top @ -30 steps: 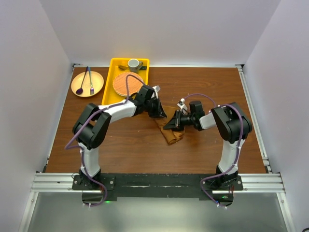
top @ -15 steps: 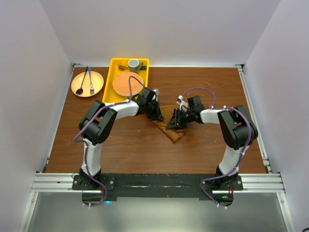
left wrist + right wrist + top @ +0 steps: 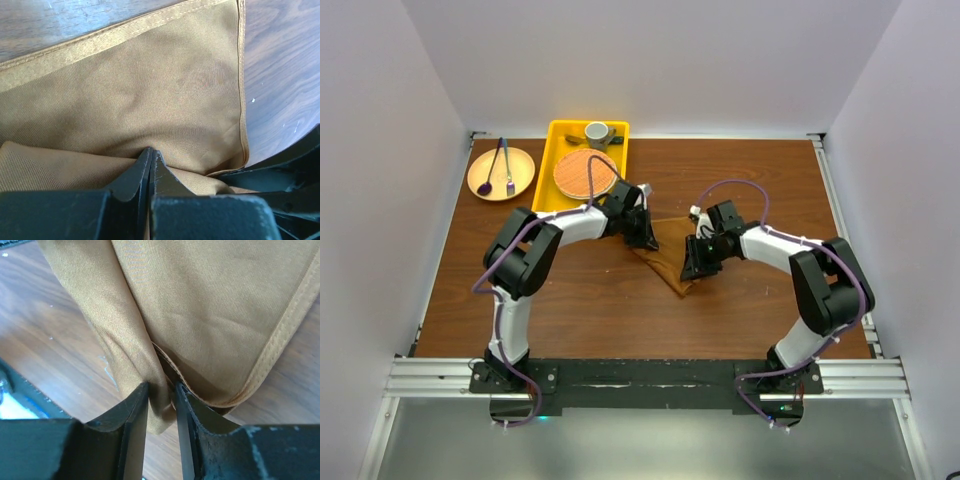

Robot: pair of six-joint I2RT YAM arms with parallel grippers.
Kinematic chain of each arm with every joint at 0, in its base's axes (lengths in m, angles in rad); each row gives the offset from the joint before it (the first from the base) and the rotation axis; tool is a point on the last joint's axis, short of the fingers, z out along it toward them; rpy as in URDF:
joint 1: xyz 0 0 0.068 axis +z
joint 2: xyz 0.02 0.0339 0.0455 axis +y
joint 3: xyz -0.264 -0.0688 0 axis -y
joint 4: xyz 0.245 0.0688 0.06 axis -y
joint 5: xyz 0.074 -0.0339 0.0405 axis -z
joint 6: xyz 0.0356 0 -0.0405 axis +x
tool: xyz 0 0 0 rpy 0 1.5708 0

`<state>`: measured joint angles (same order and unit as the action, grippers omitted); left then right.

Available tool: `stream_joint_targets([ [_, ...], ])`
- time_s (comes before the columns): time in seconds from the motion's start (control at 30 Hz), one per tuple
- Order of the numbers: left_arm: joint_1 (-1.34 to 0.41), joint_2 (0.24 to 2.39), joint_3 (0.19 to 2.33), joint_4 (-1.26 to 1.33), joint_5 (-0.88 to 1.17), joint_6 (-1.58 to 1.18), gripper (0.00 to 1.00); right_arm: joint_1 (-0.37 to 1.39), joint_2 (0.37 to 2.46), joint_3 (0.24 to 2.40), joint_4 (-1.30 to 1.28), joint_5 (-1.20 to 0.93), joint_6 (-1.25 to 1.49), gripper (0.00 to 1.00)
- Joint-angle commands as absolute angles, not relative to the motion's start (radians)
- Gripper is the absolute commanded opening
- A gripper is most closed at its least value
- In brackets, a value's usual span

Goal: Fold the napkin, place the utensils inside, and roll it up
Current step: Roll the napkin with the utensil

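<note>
The rust-brown napkin point(image 3: 667, 264) lies bunched into a narrow triangle on the wooden table between my two grippers. My left gripper point(image 3: 647, 239) is at its far left corner. In the left wrist view the jaws point(image 3: 151, 154) are pressed together on a fold of the napkin point(image 3: 150, 100). My right gripper point(image 3: 696, 268) is at the napkin's right edge. In the right wrist view it point(image 3: 161, 390) stands part open around a hanging fold of the napkin point(image 3: 200, 305), whose hemmed edge curls beside the fingers. I cannot make out the cream spoon.
A yellow tray point(image 3: 546, 172) at the back left holds the round orange woven mat point(image 3: 584, 173) and a grey cup point(image 3: 597, 131). A wooden plate point(image 3: 500, 160) left of it carries a purple spoon point(image 3: 485, 186) and a fork. White walls enclose the table.
My right gripper has swung nearer and to the right, dragging its side of the napkin along. The cloth is pulled into a narrower, flatter triangle. My left gripper moved down toward the table.
</note>
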<state>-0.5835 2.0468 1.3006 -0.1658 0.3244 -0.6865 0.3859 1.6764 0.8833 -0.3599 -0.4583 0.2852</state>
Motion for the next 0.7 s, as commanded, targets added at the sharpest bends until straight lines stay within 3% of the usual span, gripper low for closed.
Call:
stream_joint_targets([
  [0.0,-0.566,2.068,1.347,-0.244,0.288,-0.623,0.0,0.422,1.602,0.854,-0.41,-0.287,0.268,0.32],
  [0.1,-0.568,2.051,1.408,-0.287,0.322,-0.621,0.0,0.452,1.525,0.902,-0.429,-0.276,0.25,0.39],
  [0.13,-0.568,2.046,1.426,-0.299,0.337,-0.632,0.03,0.468,1.508,0.916,-0.434,-0.267,0.242,0.46],
  [0.27,-0.565,1.997,1.514,-0.343,0.36,-0.666,0.28,0.476,1.459,0.983,-0.448,-0.25,0.203,0.58],
  [0.37,-0.555,1.991,1.598,-0.414,0.365,-0.695,0.37,0.482,1.459,1.029,-0.443,-0.23,0.155,0.66],
  [0.53,-0.497,1.942,1.64,-0.558,0.299,-0.788,0.39,0.564,1.499,1.106,-0.437,-0.146,0.077,0.69],
  [0.67,-0.428,1.843,1.551,-0.609,0.226,-0.834,0.39,0.655,1.545,1.134,-0.433,-0.034,0.043,0.68],
])
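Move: The napkin's middle lies about 2 cm back and 3 cm right of the left fingertips, a centimetre below them; from the right fingers it is some 5 cm ahead and 6 cm left, also 1 cm lower. The yellow tray is centred roughly 18 cm ahead and 17 cm left of the left hand, at nearly its height, with the orange plate inside it some 17 cm ahead and 16 cm left of that hand. Lift both grippers clear of the napkin together, about 10 cm up and 4 cm forward. Bring the left one off the fold, parting its shut fingers partway as it climbs towards the tray, drifting left last. Draw the right one up from around the fold's near end, spreading its fingers much wider, swinging their tips forward nearly 30 degrees and easing left over the cloth. ##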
